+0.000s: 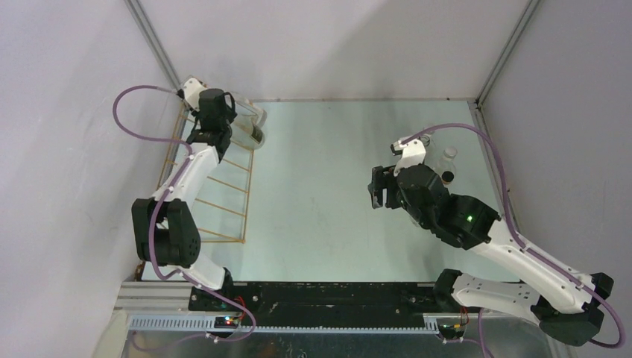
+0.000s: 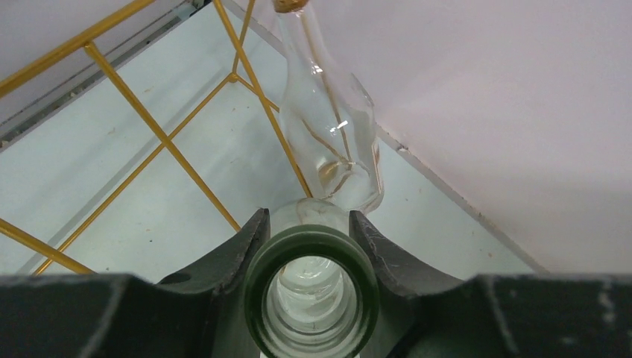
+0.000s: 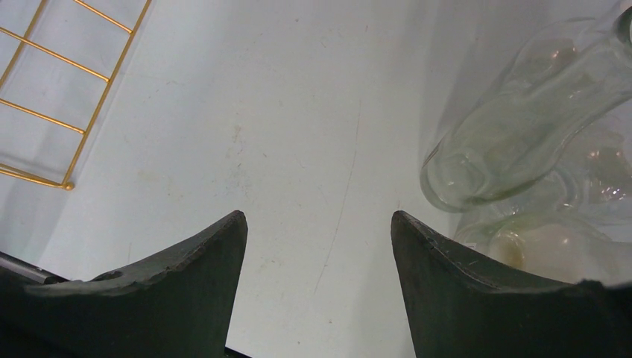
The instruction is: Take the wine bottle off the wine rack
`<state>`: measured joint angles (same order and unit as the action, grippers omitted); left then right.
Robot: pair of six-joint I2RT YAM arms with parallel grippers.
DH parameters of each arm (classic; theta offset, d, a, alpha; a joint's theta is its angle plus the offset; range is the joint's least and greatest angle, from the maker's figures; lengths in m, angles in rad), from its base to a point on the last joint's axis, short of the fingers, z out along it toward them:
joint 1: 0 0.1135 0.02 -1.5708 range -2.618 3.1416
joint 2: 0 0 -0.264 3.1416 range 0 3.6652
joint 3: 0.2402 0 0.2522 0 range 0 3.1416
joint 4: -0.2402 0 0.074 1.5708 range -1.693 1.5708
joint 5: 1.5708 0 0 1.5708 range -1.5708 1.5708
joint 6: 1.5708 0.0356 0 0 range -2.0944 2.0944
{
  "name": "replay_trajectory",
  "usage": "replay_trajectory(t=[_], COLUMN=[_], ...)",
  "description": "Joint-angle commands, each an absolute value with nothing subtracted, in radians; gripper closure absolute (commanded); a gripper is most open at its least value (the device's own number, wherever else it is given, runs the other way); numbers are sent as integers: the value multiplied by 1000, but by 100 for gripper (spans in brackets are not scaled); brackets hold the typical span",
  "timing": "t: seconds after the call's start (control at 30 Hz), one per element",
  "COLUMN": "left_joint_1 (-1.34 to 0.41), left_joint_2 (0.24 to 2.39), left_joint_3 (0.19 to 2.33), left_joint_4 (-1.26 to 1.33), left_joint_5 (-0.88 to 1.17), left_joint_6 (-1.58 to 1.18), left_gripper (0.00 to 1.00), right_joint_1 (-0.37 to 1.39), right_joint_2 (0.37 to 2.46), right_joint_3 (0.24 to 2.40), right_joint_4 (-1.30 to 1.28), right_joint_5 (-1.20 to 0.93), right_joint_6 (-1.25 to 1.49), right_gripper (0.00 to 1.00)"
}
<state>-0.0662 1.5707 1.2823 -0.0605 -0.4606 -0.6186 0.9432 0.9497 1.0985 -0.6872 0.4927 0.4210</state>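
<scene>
The wine rack is a gold wire frame lying along the table's far left; its rungs also show in the left wrist view. My left gripper is at the rack's far end. In the left wrist view my left gripper is shut on the neck of a clear wine bottle with a dark green rim, its mouth facing the camera. A second clear bottle with a cork lies just beyond, against the rack. My right gripper is open and empty over the table.
Clear glass bottles stand at the table's right side, close to the right fingertip in the right wrist view. The rack's corner shows far to the right gripper's left. White walls close off the back and both sides.
</scene>
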Motion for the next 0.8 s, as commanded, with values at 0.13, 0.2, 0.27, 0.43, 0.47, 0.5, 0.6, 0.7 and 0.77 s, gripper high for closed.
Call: replay_trajectory(t=[0.13,0.2,0.27,0.43,0.47,0.5,0.6,0.7,0.77], left_joint_1=[-167,-184,-203,-261,-283,-295,-360,-437,-486], left_joint_2=[1460,1462,1464,1468,1466,1465,1456,1445,1440], left_joint_3=[1338,1344,1351,1373,1373,1374,1372,1367,1365], left_joint_4=[105,108,110,111,113,117,121,129,130], left_joint_5=[-546,-555,-562,-576,-582,-586,-609,-626,-628], left_joint_6=[-528,-513,-495,-432,-422,-404,-361,-309,-279], left_gripper=[100,100,100,100,100,100,100,100,100], right_joint_1=[950,950,950,950,952,952,954,953,954], right_joint_2=[924,923,923,922,922,922,920,918,913], right_joint_3=[1097,1097,1097,1097,1097,1097,1096,1097,1097], right_joint_4=[-687,-689,-690,-694,-695,-698,-705,-715,-722], right_joint_5=[494,494,496,496,497,498,505,521,532], right_joint_6=[448,449,450,454,456,457,461,456,450], right_gripper=[27,27,27,27,27,27,26,26,26])
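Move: The left hand already holds the wine bottle by its neck, over the far end of the rack. It is bound for the bare middle of the table, about 42 cm to the right, 22 cm back and 25 cm down. The last bottle in the rack lies some 8 cm ahead, 6 cm right and 12 cm below. From the idle right hand, that bare spot is roughly 16 cm left, 3 cm ahead and 26 cm down. Rightward and nearly level, gathering speed, the left arm carries the bottle about 13 cm across the rack's far end towards the open table, easing back a couple of centimetres. The wrist swings clockwise some 15 degrees and rolls as much, its left side rising, while the fingers keep their hold just below the bottle's mouth. ##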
